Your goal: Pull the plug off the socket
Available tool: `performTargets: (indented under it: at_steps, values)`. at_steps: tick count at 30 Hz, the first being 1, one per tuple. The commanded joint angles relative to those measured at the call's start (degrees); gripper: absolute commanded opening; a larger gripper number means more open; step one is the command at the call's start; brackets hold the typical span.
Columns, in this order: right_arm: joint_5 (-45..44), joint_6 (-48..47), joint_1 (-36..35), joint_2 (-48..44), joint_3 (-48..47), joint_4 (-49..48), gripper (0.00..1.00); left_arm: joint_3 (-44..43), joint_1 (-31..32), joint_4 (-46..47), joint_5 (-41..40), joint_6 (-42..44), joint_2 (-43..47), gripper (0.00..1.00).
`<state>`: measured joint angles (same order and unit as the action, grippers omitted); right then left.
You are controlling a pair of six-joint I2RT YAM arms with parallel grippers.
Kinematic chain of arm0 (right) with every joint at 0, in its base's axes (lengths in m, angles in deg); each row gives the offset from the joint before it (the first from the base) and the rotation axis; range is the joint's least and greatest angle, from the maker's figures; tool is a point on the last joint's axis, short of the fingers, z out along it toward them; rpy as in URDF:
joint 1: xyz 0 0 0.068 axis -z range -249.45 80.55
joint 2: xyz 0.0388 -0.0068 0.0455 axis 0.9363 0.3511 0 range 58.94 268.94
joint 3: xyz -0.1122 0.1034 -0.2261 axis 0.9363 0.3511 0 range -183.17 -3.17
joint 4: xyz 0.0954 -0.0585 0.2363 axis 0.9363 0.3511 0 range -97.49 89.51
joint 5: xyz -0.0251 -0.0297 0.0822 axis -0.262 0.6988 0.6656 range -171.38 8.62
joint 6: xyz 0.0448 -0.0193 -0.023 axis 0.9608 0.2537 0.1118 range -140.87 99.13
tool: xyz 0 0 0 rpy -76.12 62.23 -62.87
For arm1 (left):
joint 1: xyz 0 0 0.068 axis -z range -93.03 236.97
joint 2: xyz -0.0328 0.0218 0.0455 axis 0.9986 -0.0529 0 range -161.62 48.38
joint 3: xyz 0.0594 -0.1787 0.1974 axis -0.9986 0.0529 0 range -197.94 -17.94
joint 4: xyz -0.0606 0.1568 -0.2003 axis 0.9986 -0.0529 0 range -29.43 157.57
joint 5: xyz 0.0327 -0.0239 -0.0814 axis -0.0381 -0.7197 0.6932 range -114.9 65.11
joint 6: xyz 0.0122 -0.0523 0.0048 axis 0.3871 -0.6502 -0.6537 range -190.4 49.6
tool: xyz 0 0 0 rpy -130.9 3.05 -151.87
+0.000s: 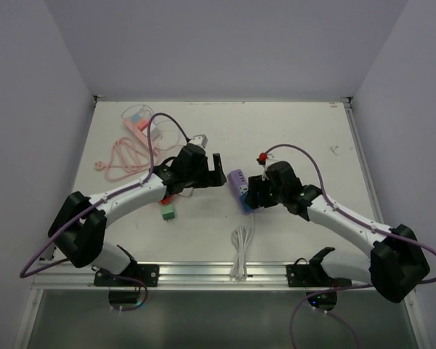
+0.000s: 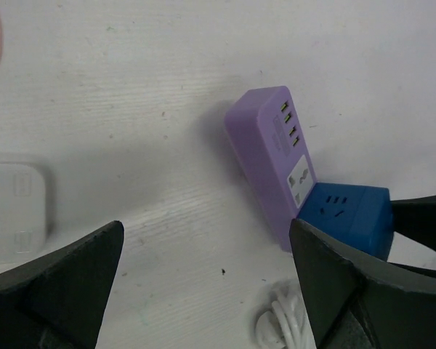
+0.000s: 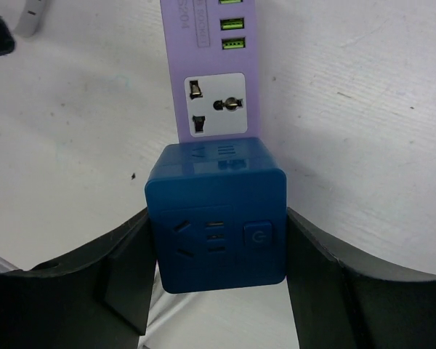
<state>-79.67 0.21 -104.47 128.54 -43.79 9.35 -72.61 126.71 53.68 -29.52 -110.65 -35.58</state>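
Observation:
The socket is a purple power strip point(image 1: 239, 182) point(image 2: 265, 145) point(image 3: 211, 73) lying flat mid-table. A blue cube plug point(image 3: 216, 225) point(image 2: 345, 214) point(image 1: 246, 207) sits plugged into its near end. My right gripper point(image 3: 216, 243) point(image 1: 253, 201) is shut on the plug, one finger pressed against each side of it. To the left of the strip, my left gripper point(image 2: 206, 236) point(image 1: 219, 171) hangs open above bare table with nothing between its fingers.
A coiled white cable point(image 1: 240, 256) point(image 2: 283, 323) lies near the front rail. A pink cable point(image 1: 127, 156) and a pink strip point(image 1: 138, 125) lie at the back left. A white adapter point(image 1: 198, 139) and a green and red block point(image 1: 167, 211) lie by the left arm.

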Motion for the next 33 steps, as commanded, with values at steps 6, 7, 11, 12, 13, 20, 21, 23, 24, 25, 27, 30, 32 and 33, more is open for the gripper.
performTargets:
  at_steps: [6, 7, 11, 12, 13, 20, 21, 23, 24, 25, 27, 30, 32, 33]
  values:
    - [4.3, 8.0, -1.1, -8.6, 7.1, -15.4, 0.0, -2.5, -0.3, 10.5, 13.6, -12.6, -6.3, 1.0]
    - [4.7, 8.4, -1.1, -9.0, 7.6, -16.5, 0.0, -2.5, -0.1, 11.2, 14.2, -13.2, -6.7, 0.99]
    - [7.5, 11.2, -1.2, -9.9, 9.5, -21.4, 0.0, -2.6, 1.0, 15.0, 13.8, -14.0, -8.8, 1.0]
    - [7.7, 11.5, -1.2, -10.4, 9.9, -22.2, 0.0, -2.7, 1.2, 15.3, 14.0, -14.2, -9.3, 0.99]
    - [7.9, 11.9, -1.2, -10.5, 10.0, -23.2, 0.0, -2.8, 1.6, 15.4, 13.9, -14.1, -9.6, 0.99]
    - [9.0, 14.2, -1.3, -11.8, 12.0, -26.7, 0.0, -2.3, 2.7, 16.6, 12.0, -12.5, -10.7, 0.76]
    - [9.3, 14.4, -1.3, -11.9, 12.1, -26.9, 0.0, -2.1, 2.6, 16.9, 11.7, -11.8, -10.7, 0.72]
    - [9.5, 14.7, -1.3, -12.3, 12.6, -27.2, 0.0, -1.3, 2.6, 17.6, 10.9, -11.1, -10.2, 0.59]
    - [9.5, 14.7, -1.3, -12.6, 12.8, -27.3, 0.0, -0.6, 2.7, 18.0, 10.7, -10.3, -9.9, 0.54]
    - [9.4, 14.7, -1.3, -12.6, 12.9, -27.2, 0.0, -0.3, 2.6, 18.3, 10.4, -9.9, -9.6, 0.5]
    - [9.5, 14.7, -1.3, -13.2, 13.6, -27.2, 0.0, 0.3, 2.5, 18.5, 9.3, -8.6, -8.9, 0.41]
    - [9.8, 15.0, -1.3, -14.1, 15.0, -27.4, 0.0, 1.1, 2.4, 18.8, 7.7, -6.8, -7.7, 0.24]
    - [10.1, 15.5, -1.3, -14.8, 15.9, -27.8, 0.0, 1.7, 2.3, 19.6, 6.7, -5.5, -6.8, 0.09]
    - [10.1, 15.5, -1.3, -14.9, 16.2, -27.8, 0.0, 2.2, 2.3, 19.8, 6.2, -4.2, -6.6, 0.04]
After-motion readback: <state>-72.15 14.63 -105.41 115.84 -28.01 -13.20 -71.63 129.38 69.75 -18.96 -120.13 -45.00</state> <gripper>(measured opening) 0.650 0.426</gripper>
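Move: From the left hand, open and empty, the middle of the purple socket strip lies about 8 cm right, 3 back and 4 below. The blue plug, at the strip's near end, is some 10 cm right, 8 back and 4 below; a white adapter on the table is about 8 cm left, 3 back and 9 below. From the right hand, already gripping that plug, the strip's middle is roughly 5 cm ahead, 3 left and 2 lower. The left fingers close around the purple strip and pinch it close beside the blue plug, after reaching about 7 cm right and slightly down while tipping the hand's left side down some 15 degrees. The right hand keeps its grip on the plug, first easing back a little, then bringing plug and strip left and up by about 3 cm each, its left side rolling up some 25 degrees. ##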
